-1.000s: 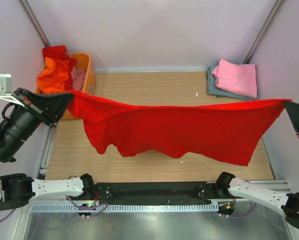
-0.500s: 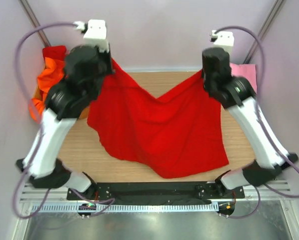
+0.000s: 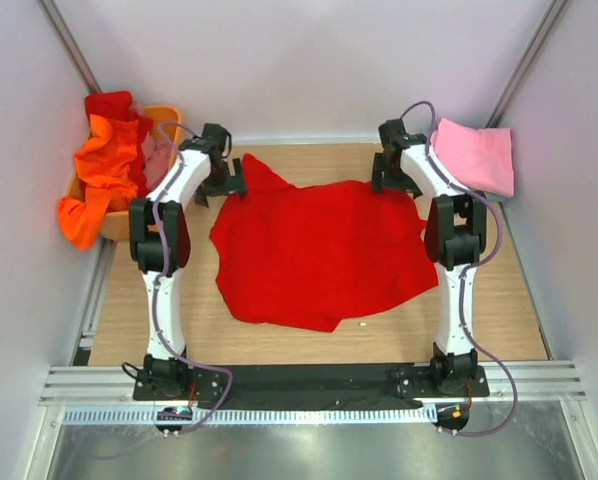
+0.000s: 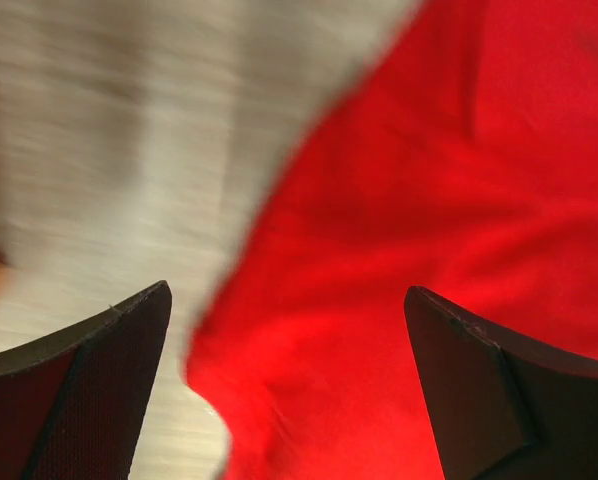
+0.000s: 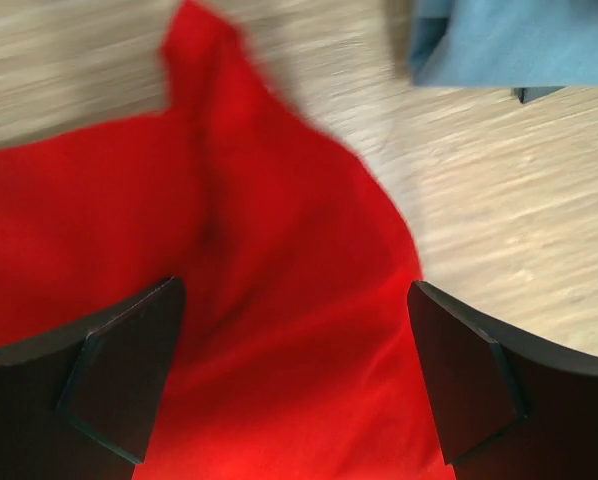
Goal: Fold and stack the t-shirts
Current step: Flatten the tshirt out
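Note:
The large red t-shirt (image 3: 314, 250) lies spread and rumpled on the wooden table (image 3: 479, 300). My left gripper (image 3: 224, 182) hovers open over its far left corner. In the left wrist view the red cloth (image 4: 399, 230) lies under the gap between the wide-apart fingers (image 4: 89, 400) of that gripper (image 4: 289, 380). My right gripper (image 3: 389, 172) is open over the far right corner, with red cloth (image 5: 229, 260) below this gripper (image 5: 299, 370). A folded pink t-shirt (image 3: 474, 155) rests at the back right on a grey-blue one (image 5: 509, 40). An orange t-shirt (image 3: 104, 165) hangs from the basket.
An orange plastic basket (image 3: 176, 122) stands at the back left corner, holding the orange shirt, a red one (image 3: 109, 103) and a pink one (image 3: 157, 155). White walls close in the back and sides. Both arms reach from the near edge to the far side.
The red t-shirt was held stretched in the air between both grippers, then carried to the far side. Now it lies on the table and both grippers have opened and let it go.

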Robot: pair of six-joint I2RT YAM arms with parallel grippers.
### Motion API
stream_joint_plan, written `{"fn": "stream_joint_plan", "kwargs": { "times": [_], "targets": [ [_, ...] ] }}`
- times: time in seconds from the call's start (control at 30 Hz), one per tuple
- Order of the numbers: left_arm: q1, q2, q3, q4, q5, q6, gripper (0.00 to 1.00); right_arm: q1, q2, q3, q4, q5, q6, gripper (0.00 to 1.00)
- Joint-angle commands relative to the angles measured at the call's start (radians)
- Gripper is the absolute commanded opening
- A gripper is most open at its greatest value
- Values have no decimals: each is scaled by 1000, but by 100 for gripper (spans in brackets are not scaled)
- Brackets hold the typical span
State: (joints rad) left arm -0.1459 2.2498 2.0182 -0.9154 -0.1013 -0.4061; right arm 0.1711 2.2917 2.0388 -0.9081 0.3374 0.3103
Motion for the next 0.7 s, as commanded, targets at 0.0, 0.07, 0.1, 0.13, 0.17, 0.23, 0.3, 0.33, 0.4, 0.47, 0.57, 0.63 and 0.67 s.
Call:
{"fn": "stream_joint_plan", "kwargs": {
  "times": [0.0,0.07,0.1,0.13,0.17,0.23,0.3,0.33,0.4,0.47,0.57,0.63,0.67],
  "targets": [
    [-95,-389,51,106,63,-30,100,70,-402,43,80,-17,10,100],
    [-125,-433,62,44,40,-25,100,118,-487,-3,67,20,10,100],
    [-139,-453,51,29,26,-23,100,136,-521,-35,77,29,12,100],
    [-170,-475,33,17,-1,-23,100,151,-553,-73,87,40,15,100],
    [-187,-527,5,0,-18,-23,100,168,-592,-165,100,40,24,100],
    [-234,-587,-149,39,-61,-40,100,169,-693,-324,141,-1,61,100],
    [-254,-684,-346,82,-66,-66,100,169,-771,-434,175,-49,76,100],
    [-264,-718,-414,123,-57,-109,100,171,-793,-534,181,-57,91,100],
    [-277,-812,-612,168,-23,-158,100,169,-849,-629,190,-41,111,100],
    [-319,-869,-735,242,-8,-229,98,168,-883,-747,178,-14,139,100],
    [-397,-952,-953,291,-32,-295,97,162,-952,-893,189,-17,179,100],
    [-423,-980,-1016,300,-55,-322,98,159,-995,-997,205,-73,194,100],
    [-425,-986,-1073,308,-55,-351,98,160,-1005,-1031,219,-90,208,100]
  ]
}}
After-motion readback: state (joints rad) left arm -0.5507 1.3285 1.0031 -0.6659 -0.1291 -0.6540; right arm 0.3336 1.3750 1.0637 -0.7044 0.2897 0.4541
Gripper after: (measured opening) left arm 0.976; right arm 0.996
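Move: The t-shirt lies spread on the table just below both hands and back towards the bases. Its near left corner is about 36 cm back and 3 cm right of the left hand; its near right corner is some 27 cm back and 14 cm right of the right hand. The orange bin stands roughly 21 cm left of the left hand, level with it; the folded stack is about 19 cm right and 3 cm ahead of the right hand. Both open hands swing up some 25 cm, back about 20, then down towards the t-shirt's near corners. ##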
